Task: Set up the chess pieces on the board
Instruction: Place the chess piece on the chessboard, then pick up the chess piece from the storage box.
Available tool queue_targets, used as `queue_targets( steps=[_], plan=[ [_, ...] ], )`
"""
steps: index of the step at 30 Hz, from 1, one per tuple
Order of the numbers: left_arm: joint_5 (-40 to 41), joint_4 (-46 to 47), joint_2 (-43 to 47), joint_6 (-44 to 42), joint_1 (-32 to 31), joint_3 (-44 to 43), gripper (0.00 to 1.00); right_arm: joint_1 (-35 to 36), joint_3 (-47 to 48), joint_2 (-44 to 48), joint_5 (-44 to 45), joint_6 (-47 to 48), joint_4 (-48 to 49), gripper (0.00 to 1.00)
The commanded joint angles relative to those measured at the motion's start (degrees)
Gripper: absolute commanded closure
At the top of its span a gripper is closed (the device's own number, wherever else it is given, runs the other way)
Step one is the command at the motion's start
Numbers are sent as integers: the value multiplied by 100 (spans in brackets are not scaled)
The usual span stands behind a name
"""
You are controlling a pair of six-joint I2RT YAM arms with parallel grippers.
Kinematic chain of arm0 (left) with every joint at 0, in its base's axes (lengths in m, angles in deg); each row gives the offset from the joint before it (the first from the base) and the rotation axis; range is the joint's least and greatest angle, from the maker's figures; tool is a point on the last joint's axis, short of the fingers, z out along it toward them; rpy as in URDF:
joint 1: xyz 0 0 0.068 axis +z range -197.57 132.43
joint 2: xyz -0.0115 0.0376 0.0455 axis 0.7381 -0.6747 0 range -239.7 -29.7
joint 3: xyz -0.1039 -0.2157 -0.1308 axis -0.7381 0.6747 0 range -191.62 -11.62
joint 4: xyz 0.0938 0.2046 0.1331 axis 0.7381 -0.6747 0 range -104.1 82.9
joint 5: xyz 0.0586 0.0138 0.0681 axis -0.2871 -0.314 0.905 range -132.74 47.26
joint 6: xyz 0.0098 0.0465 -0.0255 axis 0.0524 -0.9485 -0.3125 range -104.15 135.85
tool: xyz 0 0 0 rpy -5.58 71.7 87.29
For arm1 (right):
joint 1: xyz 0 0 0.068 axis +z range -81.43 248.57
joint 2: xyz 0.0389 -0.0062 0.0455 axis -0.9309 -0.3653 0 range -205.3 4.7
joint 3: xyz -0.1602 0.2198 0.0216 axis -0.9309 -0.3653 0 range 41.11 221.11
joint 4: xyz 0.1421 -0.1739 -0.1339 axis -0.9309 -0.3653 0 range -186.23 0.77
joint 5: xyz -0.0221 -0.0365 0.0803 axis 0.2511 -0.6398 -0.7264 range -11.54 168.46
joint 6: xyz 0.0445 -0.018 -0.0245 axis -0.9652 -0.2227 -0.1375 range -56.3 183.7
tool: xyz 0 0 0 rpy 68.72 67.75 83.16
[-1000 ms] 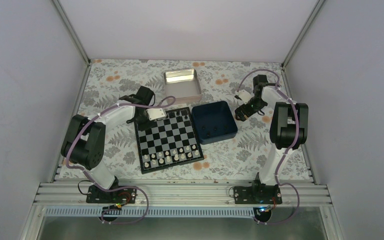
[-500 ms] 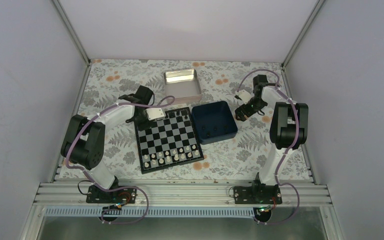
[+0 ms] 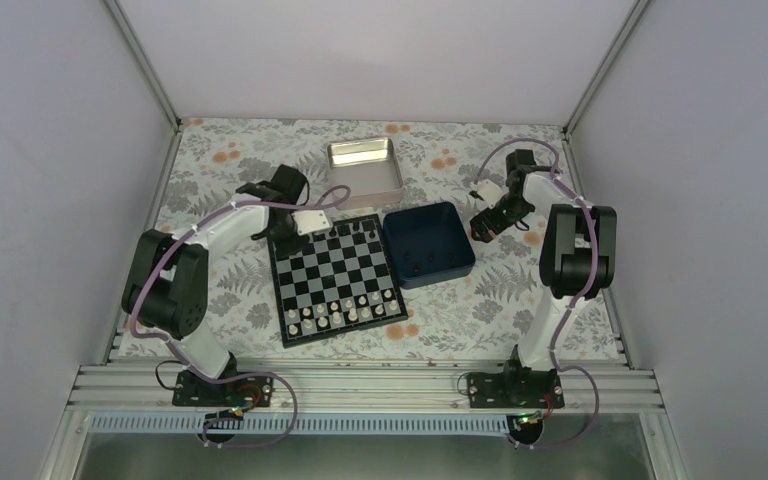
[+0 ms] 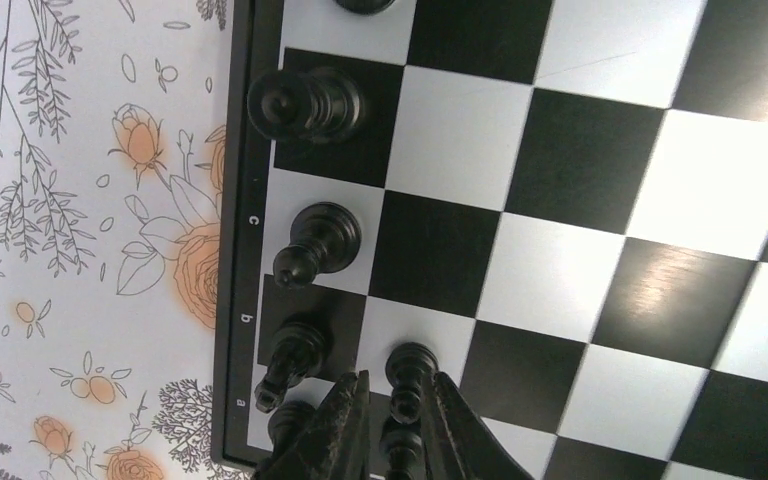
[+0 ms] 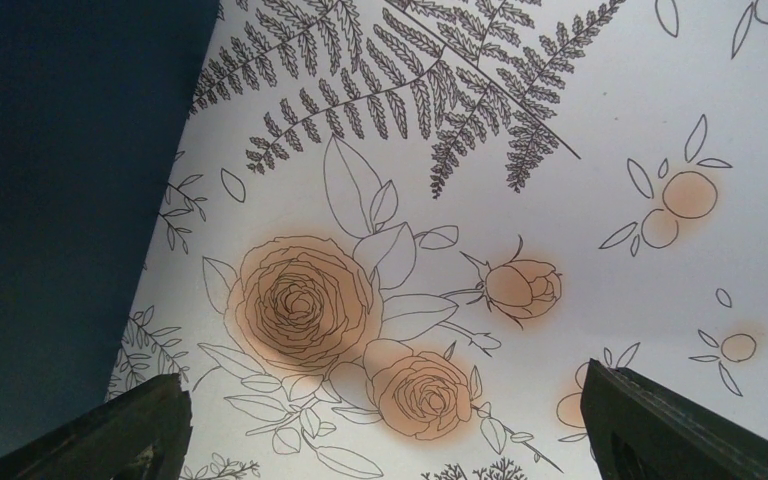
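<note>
The board (image 3: pixel 338 275) lies mid-table with cream-white men along its near rows and black chess pieces (image 3: pixel 352 231) along its far edge. My left gripper (image 3: pixel 285 238) hangs over the board's far-left corner. In the left wrist view its fingers (image 4: pixel 355 415) stand narrowly apart on either side of an upright black pawn (image 4: pixel 410 365), with a slim gap on the left side. Black men (image 4: pixel 318 240) stand on the edge squares beside it. My right gripper (image 3: pixel 482 228) is wide open over the floral cloth, its fingertips (image 5: pixel 155 415) holding nothing.
A navy blue box (image 3: pixel 428 243) sits right of the board, close to my right gripper, and its wall (image 5: pixel 50 200) fills the left of the right wrist view. A shiny metal tin (image 3: pixel 364 167) stands behind the board. Grey walls enclose the table.
The left gripper's jaws have parted slightly around the black pawn, and its wrist has risen a little. The right arm has not moved.
</note>
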Motion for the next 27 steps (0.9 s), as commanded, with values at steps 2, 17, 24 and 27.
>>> queue_targets(
  steps=[2, 17, 24, 27],
  plan=[
    [-608, -650, 108, -53, 32, -704, 85, 53, 12, -74, -8, -15, -49, 0],
    [-290, -1357, -1116, 193, -1939, -4046, 40, 11, 49, 34, 24, -86, 63, 0],
    [-329, -1701, -2745, 31, -2595, -5614, 40, -16, 54, 41, -37, -85, 52, 0],
    [-461, -1786, -3153, -64, -2653, -5852, 42, -17, 45, 44, -95, -50, 17, 0]
  ],
)
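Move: The left hand, its fingers only slightly parted, is just above a black pawn near the board's far left corner. The black pieces still in the blue bin lie about 30 cm to its right, 2 cm back and 4 cm lower. The bin's middle is 30 cm right and 2 cm ahead; the beige tray stands some 17 cm ahead and 15 cm right. From the right hand the binned pieces are roughly 13 cm left and 7 cm back. Up first, then in a fast arc to the right, the left hand leaves the pawn it had already released. It climbs about 15 cm, sweeps some 27 cm across the far side of the board, and starts sinking over the blue bin towards the pieces. The empty fingers open to over half on the way while the wrist turns clockwise. ##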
